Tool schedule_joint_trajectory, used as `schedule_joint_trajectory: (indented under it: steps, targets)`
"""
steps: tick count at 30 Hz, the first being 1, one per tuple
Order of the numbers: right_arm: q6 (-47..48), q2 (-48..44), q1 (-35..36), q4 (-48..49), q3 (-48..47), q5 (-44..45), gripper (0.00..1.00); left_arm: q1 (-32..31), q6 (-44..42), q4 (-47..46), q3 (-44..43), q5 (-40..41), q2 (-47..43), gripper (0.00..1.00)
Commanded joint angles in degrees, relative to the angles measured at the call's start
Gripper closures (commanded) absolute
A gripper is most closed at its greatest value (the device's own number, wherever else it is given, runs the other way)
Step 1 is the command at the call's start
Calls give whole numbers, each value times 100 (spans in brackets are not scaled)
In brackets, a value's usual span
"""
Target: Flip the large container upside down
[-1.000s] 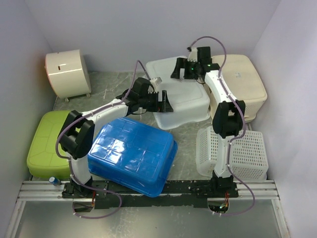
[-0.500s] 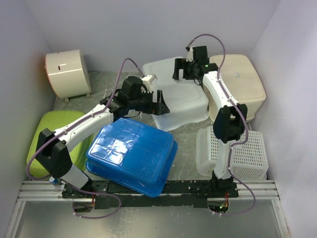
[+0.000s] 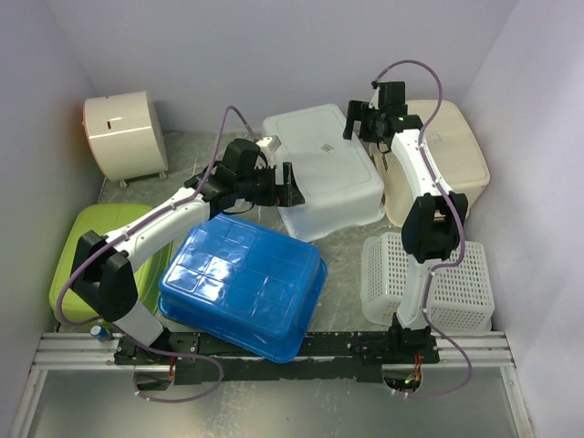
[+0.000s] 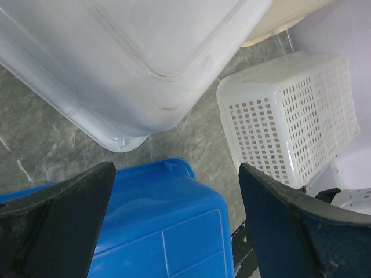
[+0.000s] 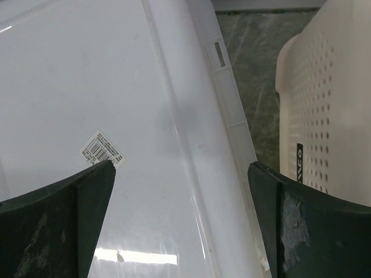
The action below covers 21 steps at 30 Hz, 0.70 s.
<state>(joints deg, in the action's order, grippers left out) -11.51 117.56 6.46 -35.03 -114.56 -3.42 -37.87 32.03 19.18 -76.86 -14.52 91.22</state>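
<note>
The large container (image 3: pixel 324 169), a white translucent tub, lies flat on the table with its base up. A barcode sticker (image 5: pixel 102 149) shows on that base. My left gripper (image 3: pixel 287 185) hovers open just off the tub's near-left side. In the left wrist view the left gripper (image 4: pixel 175 174) is empty, with the tub's rim (image 4: pixel 110 136) ahead and the blue tub below. My right gripper (image 3: pixel 354 119) is open above the tub's far-right edge. In the right wrist view the right gripper (image 5: pixel 181 168) holds nothing and the tub's base (image 5: pixel 87 75) fills the left and middle of the frame.
A blue tub (image 3: pixel 245 283) lies base up right in front of the white one. A green tub (image 3: pixel 87 265) is at the left, a beige bin (image 3: pixel 126 135) at the back left. A beige perforated basket (image 3: pixel 447 155) and a white lattice basket (image 3: pixel 429 278) stand on the right.
The white tub still lies flat, base up. The right gripper has drawn back to the right off it. The left gripper has backed slightly left.
</note>
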Motion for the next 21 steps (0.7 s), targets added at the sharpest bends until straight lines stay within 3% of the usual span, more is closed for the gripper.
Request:
schedule_joint_trajectory:
  steps: [1, 10, 21]
  targets:
    - [102, 325, -132, 41, -28, -763, 0, 209, 34, -500, 160, -279, 226, 1]
    - [98, 910, -108, -144, -464, -2042, 0, 221, -202, -890, 20, -752, 771, 1]
    - [378, 1481, 619, -350, -1154, -2915, 0, 227, -363, -817, 623, -789, 339, 1]
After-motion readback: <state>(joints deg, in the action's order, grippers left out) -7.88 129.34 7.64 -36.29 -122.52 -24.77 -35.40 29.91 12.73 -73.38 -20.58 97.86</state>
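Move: The large white container stands upside down between the hands. Its middle is about 10 cm left of the right hand, 8 cm nearer the base and 12 cm below; the cream crate's middle lies roughly 21 cm to that hand's right and 7 cm back. From the left hand, the white container's middle is some 11 cm ahead, 9 cm right and 9 cm lower, and the blue container's is about 17 cm back and 11 cm left. Down some 5 cm at the container's far right edge, then left about 5 cm while staying low, the right hand pushes the white container's right side with its right finger, jaws open, the wrist turning roughly 20 degrees counter-clockwise. The left hand, also open, sinks about 5 cm and edges slightly forward beside the container's near-left corner. ##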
